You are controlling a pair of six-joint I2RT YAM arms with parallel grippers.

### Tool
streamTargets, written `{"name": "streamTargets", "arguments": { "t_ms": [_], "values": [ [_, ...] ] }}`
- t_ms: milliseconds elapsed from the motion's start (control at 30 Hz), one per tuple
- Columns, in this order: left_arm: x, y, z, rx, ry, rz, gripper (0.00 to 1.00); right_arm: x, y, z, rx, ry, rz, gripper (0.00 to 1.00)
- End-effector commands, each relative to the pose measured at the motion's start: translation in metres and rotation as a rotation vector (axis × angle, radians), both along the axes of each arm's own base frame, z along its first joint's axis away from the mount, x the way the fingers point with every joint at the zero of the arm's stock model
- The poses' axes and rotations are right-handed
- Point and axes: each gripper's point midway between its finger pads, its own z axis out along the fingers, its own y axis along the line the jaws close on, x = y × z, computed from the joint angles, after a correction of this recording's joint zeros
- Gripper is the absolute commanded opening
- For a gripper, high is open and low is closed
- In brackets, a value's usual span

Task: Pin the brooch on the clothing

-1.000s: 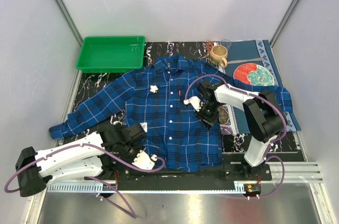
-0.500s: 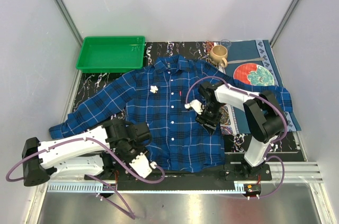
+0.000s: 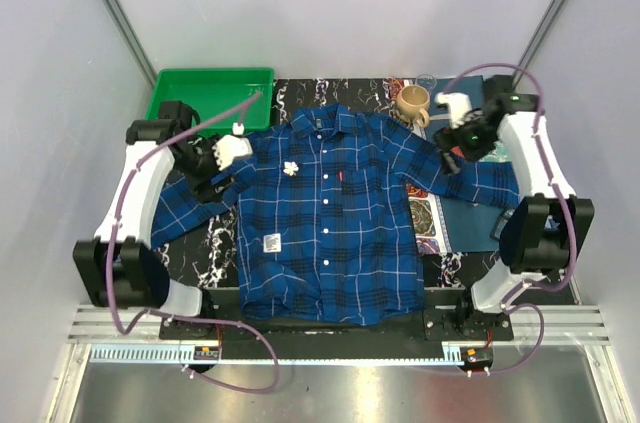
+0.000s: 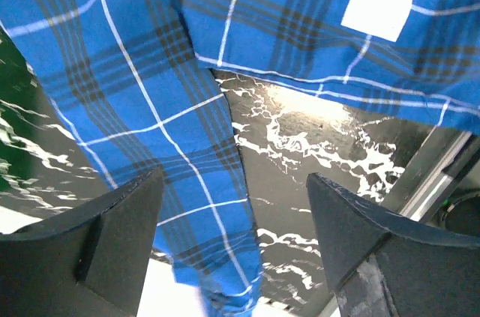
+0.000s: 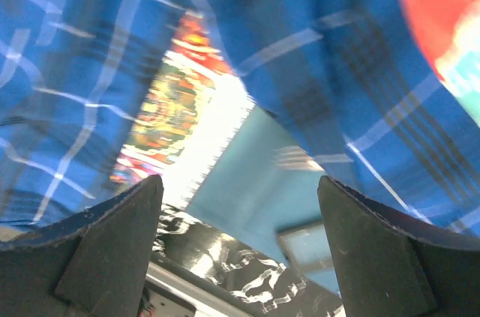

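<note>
The clothing [image 3: 330, 218], a blue plaid shirt, lies spread face up on the black marbled table. The brooch [image 3: 290, 168], a small cream flower, sits on its left chest. My left gripper [image 3: 212, 181] hovers open over the left shoulder and sleeve. In the left wrist view its jaws [image 4: 232, 178] stand wide above the sleeve [image 4: 150, 130] with nothing between them, and the shirt's white label [image 4: 377, 6] shows. My right gripper [image 3: 447, 156] is open over the right sleeve. Its wrist view [image 5: 238, 180] shows plaid cloth [image 5: 337, 70] and a blue mat [image 5: 255, 197].
A green tray [image 3: 210, 100] stands at the back left. A tan mug [image 3: 412, 103], a small glass [image 3: 427, 80] and a red plate [image 3: 478, 140] sit on the blue mat [image 3: 470, 93] at the back right. A colourful cloth [image 3: 425, 215] lies beside the shirt's right edge.
Both arms have swung from the shirt's lower half out to its shoulders. Both grippers have opened wide. The left sleeve still lies stretched out from the body.
</note>
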Motion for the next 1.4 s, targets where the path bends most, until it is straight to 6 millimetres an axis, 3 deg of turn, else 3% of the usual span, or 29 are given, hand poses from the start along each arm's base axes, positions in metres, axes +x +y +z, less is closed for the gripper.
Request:
{"name": "streamTargets", "arguments": {
  "t_ms": [0, 67, 100, 200, 300, 367, 467, 633, 767, 933, 1133, 1267, 1333, 1367],
  "values": [
    [0.036, 0.008, -0.007, -0.161, 0.054, 0.179, 0.81, 0.019, -0.097, 0.000, -0.083, 0.021, -0.210, 0.90],
    [0.052, 0.026, -0.023, -0.157, 0.093, 0.285, 0.81, 0.031, -0.131, 0.006, -0.107, -0.005, -0.276, 0.89],
    [0.062, 0.033, -0.026, -0.162, 0.085, 0.321, 0.81, 0.031, -0.154, -0.004, -0.118, 0.025, -0.310, 0.89],
    [0.091, 0.061, -0.035, -0.209, 0.085, 0.491, 0.78, 0.037, -0.181, -0.015, -0.138, 0.038, -0.348, 0.85],
    [0.109, 0.076, -0.048, -0.217, 0.087, 0.564, 0.70, 0.045, -0.182, -0.034, -0.123, 0.044, -0.376, 0.73],
    [0.113, 0.081, -0.063, -0.204, 0.096, 0.619, 0.67, 0.050, -0.181, -0.048, -0.107, 0.058, -0.393, 0.59],
    [0.119, 0.089, -0.086, -0.171, 0.118, 0.671, 0.63, 0.050, -0.178, -0.077, -0.086, 0.117, -0.422, 0.50],
    [0.114, 0.110, -0.130, -0.044, 0.173, 0.715, 0.55, 0.050, -0.185, -0.107, -0.119, 0.143, -0.440, 0.47],
    [0.105, 0.137, -0.153, 0.086, 0.191, 0.747, 0.50, 0.049, -0.200, -0.126, -0.188, 0.175, -0.442, 0.47],
    [0.097, 0.159, -0.175, 0.187, 0.220, 0.750, 0.48, 0.051, -0.209, -0.132, -0.232, 0.182, -0.442, 0.47],
    [0.098, 0.191, -0.182, 0.267, 0.221, 0.807, 0.48, 0.053, -0.221, -0.135, -0.274, 0.189, -0.452, 0.47],
    [0.104, 0.209, -0.174, 0.297, 0.185, 0.847, 0.49, 0.056, -0.223, -0.131, -0.277, 0.177, -0.457, 0.47],
    [0.112, 0.202, -0.158, 0.242, 0.140, 0.819, 0.53, 0.061, -0.219, -0.119, -0.252, 0.155, -0.454, 0.47],
    [0.116, 0.188, -0.153, 0.172, 0.130, 0.787, 0.56, 0.066, -0.210, -0.106, -0.212, 0.125, -0.441, 0.48]
  ]
}}
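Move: The upper part of the left sleeve, where the left fingers will come down, lies about 10 cm ahead of the left gripper, 12 cm to its left and 17 cm below. The brooch sits some 12 cm ahead and 13 cm right of that gripper, the tray 30 cm ahead and 9 cm left. From the right gripper, the outer right sleeve is about 4 cm ahead, 19 cm right and 14 cm below; the red-and-green plate is 13 cm ahead, 13 cm right. Swing the left gripper left and forward, then down about 17 cm onto the left sleeve, turning some 45 degrees counter-clockwise and half closing the fingers; press the tips into the cloth and drag it left. Sweep the right gripper right, then lower it to the outer right sleeve, turning it clockwise and half closing its fingers, and ease it slightly farther right. ##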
